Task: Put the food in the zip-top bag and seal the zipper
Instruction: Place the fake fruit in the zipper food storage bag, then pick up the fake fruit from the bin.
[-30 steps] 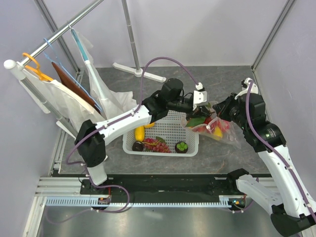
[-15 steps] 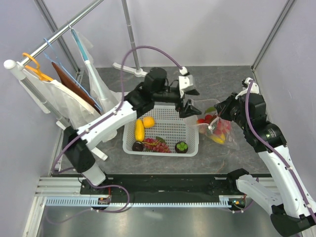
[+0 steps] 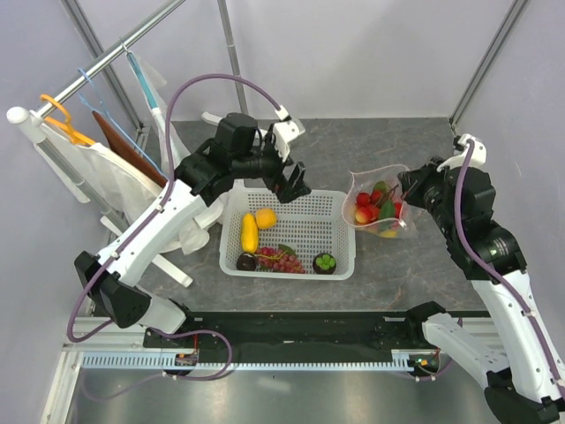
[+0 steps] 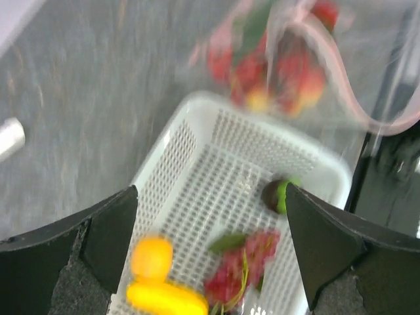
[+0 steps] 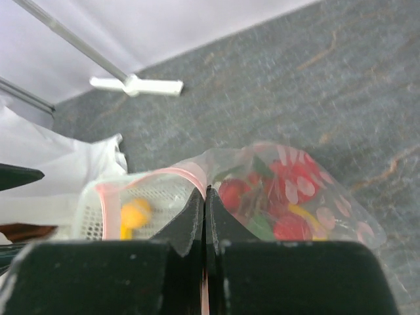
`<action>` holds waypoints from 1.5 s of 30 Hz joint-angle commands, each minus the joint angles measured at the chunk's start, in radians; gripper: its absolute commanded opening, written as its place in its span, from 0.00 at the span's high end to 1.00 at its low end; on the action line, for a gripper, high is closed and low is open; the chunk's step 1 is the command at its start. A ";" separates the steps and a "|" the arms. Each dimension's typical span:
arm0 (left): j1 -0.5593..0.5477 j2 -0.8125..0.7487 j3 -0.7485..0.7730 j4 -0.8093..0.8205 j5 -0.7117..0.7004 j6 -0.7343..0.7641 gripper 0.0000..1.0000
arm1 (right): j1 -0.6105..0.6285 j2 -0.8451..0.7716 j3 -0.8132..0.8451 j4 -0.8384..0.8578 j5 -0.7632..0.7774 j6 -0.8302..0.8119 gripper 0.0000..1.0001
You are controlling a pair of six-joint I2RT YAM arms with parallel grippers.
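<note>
The zip-top bag [image 3: 380, 208] hangs right of the white mesh basket [image 3: 291, 273], its mouth open, holding red and yellow food. My right gripper [image 3: 408, 187] [image 5: 205, 190] is shut on the zipper [image 5: 172, 172], the pink strip at the mouth. My left gripper [image 3: 296, 181] [image 4: 210, 190] hovers open and empty over the basket's far side. In the basket lie a yellow mango [image 3: 250, 231], an orange [image 3: 265, 217], purple grapes [image 3: 279, 259] and two dark mangosteens [image 3: 246, 261] [image 3: 325, 262]. The blurred left wrist view shows the orange [image 4: 152, 257], grapes [image 4: 246, 259] and bag [image 4: 289, 59].
A clothes rack with hangers and white garments [image 3: 115, 172] stands at the left, its white foot [image 3: 247, 128] reaching across the back floor. A loose green leaf [image 3: 287, 249] lies in the basket. Grey walls close in on three sides.
My left gripper opened, let go of the bag's mouth and drew back left over the basket. The bag, held by the right gripper, shifted slightly right.
</note>
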 commanded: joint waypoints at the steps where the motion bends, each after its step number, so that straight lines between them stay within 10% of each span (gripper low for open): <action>1: -0.006 -0.007 -0.073 -0.369 -0.077 0.321 0.02 | -0.001 -0.028 -0.084 0.016 -0.043 0.023 1.00; 10: -0.006 0.060 -0.239 -0.466 -0.141 0.487 0.14 | -0.001 -0.020 -0.138 0.031 -0.066 0.015 1.00; 19: -0.006 0.250 -0.210 -0.203 -0.423 0.516 0.17 | -0.001 -0.014 -0.140 0.030 -0.068 0.006 1.00; 39: -0.006 0.404 -0.265 -0.106 -0.491 0.575 0.19 | -0.001 -0.005 -0.148 0.021 -0.074 -0.008 1.00; 45: -0.009 0.373 -0.228 -0.165 -0.474 0.572 0.36 | -0.003 0.006 -0.152 0.022 -0.075 -0.007 1.00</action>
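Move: The orange lies in the basket about 30 cm below the open left hand, 10 cm to its left and 4 cm ahead. The yellow fruit is some 5 cm left of the orange and 5 cm nearer the base; the grapes lie 13 cm back from the orange and 5 cm right of it. From the right hand, holding the bag, the orange is roughly 34 cm left, 3 cm ahead and 29 cm down. Sinking 29 cm and leftward, left hand tips down, narrowing around the orange; right lowers bag 6 cm. ##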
